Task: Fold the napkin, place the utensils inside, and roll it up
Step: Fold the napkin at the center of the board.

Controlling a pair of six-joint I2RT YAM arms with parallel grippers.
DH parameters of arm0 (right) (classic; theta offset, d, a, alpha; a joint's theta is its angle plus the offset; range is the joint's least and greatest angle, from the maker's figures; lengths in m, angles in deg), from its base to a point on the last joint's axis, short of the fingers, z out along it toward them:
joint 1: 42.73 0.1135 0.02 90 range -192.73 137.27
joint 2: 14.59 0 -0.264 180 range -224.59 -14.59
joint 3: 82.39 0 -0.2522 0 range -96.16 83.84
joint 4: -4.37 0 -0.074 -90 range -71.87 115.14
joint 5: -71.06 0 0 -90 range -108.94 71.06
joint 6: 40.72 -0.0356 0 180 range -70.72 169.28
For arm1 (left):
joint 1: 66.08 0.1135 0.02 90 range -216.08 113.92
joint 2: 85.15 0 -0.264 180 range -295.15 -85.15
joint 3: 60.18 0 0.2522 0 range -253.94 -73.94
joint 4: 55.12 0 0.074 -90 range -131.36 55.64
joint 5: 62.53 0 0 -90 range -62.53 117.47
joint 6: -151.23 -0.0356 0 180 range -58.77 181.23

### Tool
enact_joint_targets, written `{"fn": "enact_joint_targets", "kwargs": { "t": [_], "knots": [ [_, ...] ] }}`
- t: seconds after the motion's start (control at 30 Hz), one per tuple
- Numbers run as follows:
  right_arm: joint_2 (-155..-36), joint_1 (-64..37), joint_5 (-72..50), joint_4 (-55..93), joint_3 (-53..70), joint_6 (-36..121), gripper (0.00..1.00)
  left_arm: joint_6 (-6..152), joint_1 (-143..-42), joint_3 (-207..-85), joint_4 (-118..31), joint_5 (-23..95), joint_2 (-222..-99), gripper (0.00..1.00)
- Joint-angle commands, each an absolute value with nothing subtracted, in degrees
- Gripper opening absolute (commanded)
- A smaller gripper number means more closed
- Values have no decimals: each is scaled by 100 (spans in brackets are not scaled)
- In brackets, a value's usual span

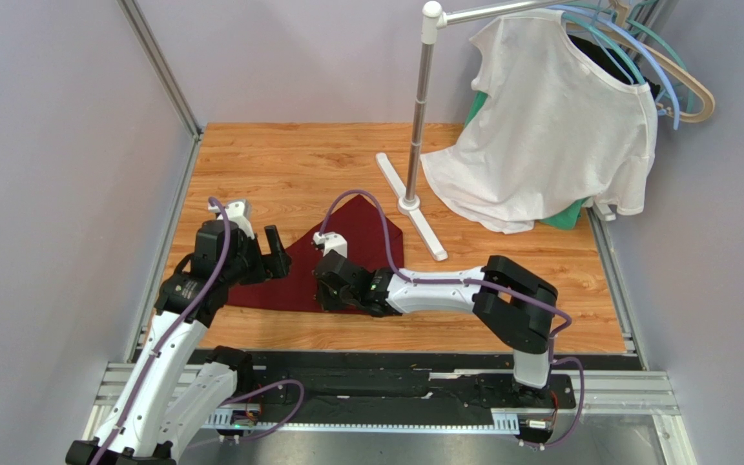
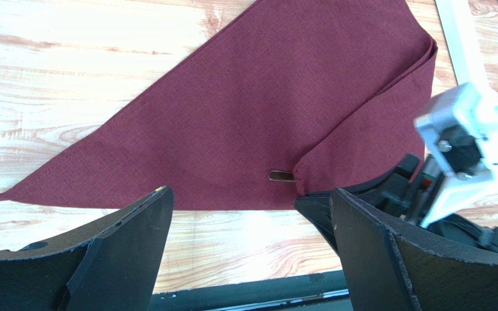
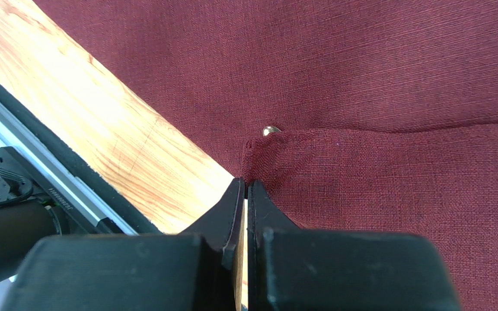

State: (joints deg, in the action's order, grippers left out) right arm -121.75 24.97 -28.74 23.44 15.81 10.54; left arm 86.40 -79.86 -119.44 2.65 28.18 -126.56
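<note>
The dark maroon napkin (image 1: 293,281) (image 2: 264,97) (image 3: 362,78) lies flat on the wooden table (image 1: 279,165), folded into a triangle. Its right part is folded over as a flap. The metal end of a utensil (image 2: 281,175) (image 3: 271,130) peeks out from under that flap; the rest of it is hidden. My right gripper (image 1: 332,291) (image 3: 246,184) is shut on the flap's near corner, at the napkin's near edge. My left gripper (image 1: 274,254) (image 2: 248,194) hovers open over the near edge, left of the flap, with nothing between its fingers.
A garment stand (image 1: 415,126) rises behind the napkin, and its white base bar (image 1: 424,228) ends close to the cloth's far right corner. A white T-shirt (image 1: 551,126) hangs on hangers at the back right. A black rail (image 1: 376,373) runs along the near edge.
</note>
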Motion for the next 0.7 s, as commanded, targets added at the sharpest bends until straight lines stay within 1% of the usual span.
{"fn": "enact_joint_targets", "kwargs": {
  "t": [0.0,0.07,0.1,0.17,0.2,0.3,0.37,0.4,0.53,0.67],
  "knots": [
    [-12357,2547,-2817,2139,1239,990,1,8567,-7944,-12088,259,2756,-12663,99],
    [-12410,2539,-2747,2147,1195,973,6,8567,-7944,-12088,259,2756,-12663,99],
    [-12445,2539,-2720,2139,1169,981,15,8567,-7944,-12088,259,2756,-12672,99],
    [-12463,2539,-2694,2086,1169,964,22,8567,-7944,-12088,268,2756,-12681,99],
    [-12463,2539,-2685,2042,1177,964,32,8567,-7944,-12088,268,2756,-12681,99],
    [-12454,2539,-2685,1998,1186,973,47,8584,-7944,-12088,285,2765,-12690,99],
    [-12349,2547,-2711,2007,1221,990,50,8584,-7944,-12088,294,2756,-12698,99],
    [-12288,2539,-2755,2016,1247,990,52,8593,-7944,-12105,312,2573,-12707,99],
    [-11770,2513,-3027,2077,1554,1087,53,8619,-7944,-12105,347,2352,-12628,99],
    [-10823,2276,-3177,2147,2256,1096,53,8838,-7944,-12061,373,2124,-12601,99]
  ]
}}
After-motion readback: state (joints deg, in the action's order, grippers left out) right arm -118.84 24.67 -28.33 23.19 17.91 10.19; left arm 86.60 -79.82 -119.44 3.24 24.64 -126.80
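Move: Just under the right fingertips, about 1 cm left and 1 cm down, is the lay-down spot for the flap corner they hold, by the napkin's near edge. The exposed handle end of the utensils lies some 2 cm ahead and 2 cm left of this hand. The napkin's left tip is about 24 cm left and 4 cm ahead. From the left hand the lay-down spot is roughly 12 cm right, 3 cm back and 13 cm down. Lay the held flap corner down beside the utensil handle: ease the right gripper about 1 cm left and nearly 1 cm down, opening the fingers to about half to let go of the cloth. Then lift off it, up nearly 2 cm and back to the right about 2 cm, gathering speed and keeping the fingers parted. ##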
